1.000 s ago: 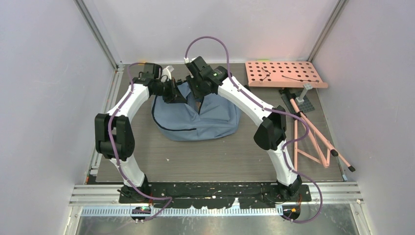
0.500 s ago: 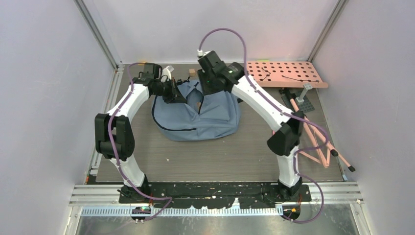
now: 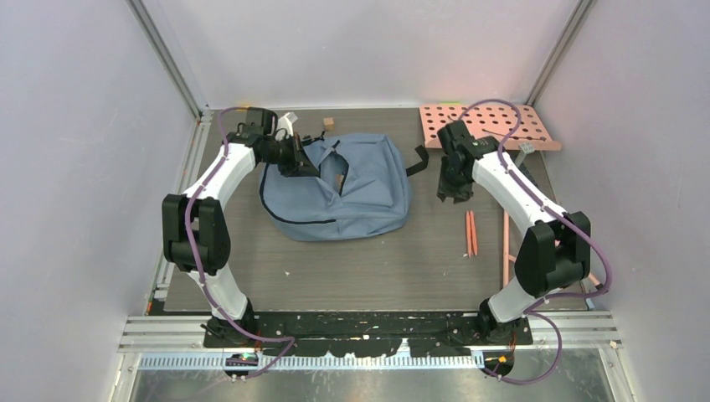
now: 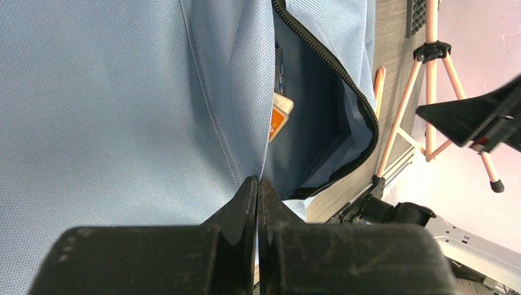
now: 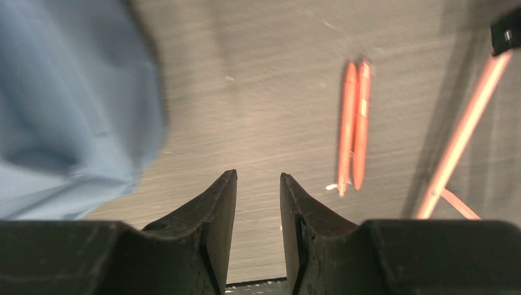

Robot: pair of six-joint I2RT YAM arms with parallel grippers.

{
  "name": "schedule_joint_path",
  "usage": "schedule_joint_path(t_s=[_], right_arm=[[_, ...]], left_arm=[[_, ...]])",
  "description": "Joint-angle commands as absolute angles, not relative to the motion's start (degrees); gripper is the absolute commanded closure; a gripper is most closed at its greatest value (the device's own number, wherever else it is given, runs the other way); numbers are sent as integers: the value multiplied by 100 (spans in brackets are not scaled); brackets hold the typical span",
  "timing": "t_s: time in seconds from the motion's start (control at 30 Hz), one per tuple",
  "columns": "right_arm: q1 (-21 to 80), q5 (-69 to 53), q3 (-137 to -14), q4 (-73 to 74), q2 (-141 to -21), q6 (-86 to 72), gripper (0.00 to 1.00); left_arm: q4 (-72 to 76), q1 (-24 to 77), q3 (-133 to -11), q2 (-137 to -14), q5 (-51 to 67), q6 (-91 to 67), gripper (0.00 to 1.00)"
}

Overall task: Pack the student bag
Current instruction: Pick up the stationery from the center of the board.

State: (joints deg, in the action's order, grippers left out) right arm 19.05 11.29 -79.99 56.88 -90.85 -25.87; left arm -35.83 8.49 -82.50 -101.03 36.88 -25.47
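Note:
The grey-blue student bag lies at the back middle of the table with its zip open. An orange-and-white item shows inside the opening. My left gripper is shut on the fabric at the bag's opening edge, at the bag's upper left corner. To the right of the bag, my right gripper hangs open over bare table, nothing between its fingers. Two orange pens lie side by side just ahead and right of it.
A pink pegboard stands at the back right. A pink folding stand lies along the right side, partly behind the right arm. A black strap trails from the bag's right side. A small wooden block sits behind the bag.
My right arm has swung from above the bag's opening to the right, now over the table near the pens. The left gripper has kept its hold and place.

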Motion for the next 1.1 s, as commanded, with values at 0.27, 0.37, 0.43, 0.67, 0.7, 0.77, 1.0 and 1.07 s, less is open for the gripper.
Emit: schedule_joint_path(t_s=[0.27, 0.37, 0.43, 0.67, 0.7, 0.77, 1.0, 1.07], right_arm=[[906, 1006, -6388, 5447, -8932, -2547, 65], [846, 910, -6214, 5326, -9019, -2548, 65], [801, 921, -6147, 5300, -9112, -2567, 65], [671, 932, -6051, 5108, -9409, -2451, 66], [658, 936, -6065, 5083, -9489, -2415, 66], [616, 929, -6083, 5041, -9575, -2371, 66], [537, 940, -6168, 4981, -9811, -2276, 65], [515, 962, -6177, 4983, -9842, -2276, 64]], left_arm=[[-3621, 743, -8503, -9932, 3721, -2505, 100], [-3628, 732, -8491, -9932, 3733, -2505, 100], [-3624, 730, -8482, -9918, 3736, -2505, 100], [-3625, 730, -8402, -9879, 3735, -2504, 100], [-3629, 729, -8409, -9880, 3735, -2505, 100], [-3635, 729, -8427, -9875, 3736, -2500, 100], [-3660, 730, -8446, -9871, 3717, -2496, 100], [-3665, 731, -8455, -9872, 3709, -2496, 100]])
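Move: The two pens, the stationery on the board, lie about 9 cm to the right of the right gripper, 5 cm back towards the base and roughly 15 cm below. The tripod's nearest leg runs some 9 cm to the right of the pens, and the bag's middle is about 30 cm to the gripper's left and 7 cm farther out. From the left gripper, the pens lie roughly 42 cm to the right and 12 cm back. Sweep the right gripper down, to the right and back onto a spot over the pens, then sink nearly straight down to just above them, about 12 cm down in all and 8 cm right. Tip the fingers some 20 degrees to point straight down, with a slight clockwise turn, keeping them part open. Hold the left gripper still, shut on the bag's fabric. ##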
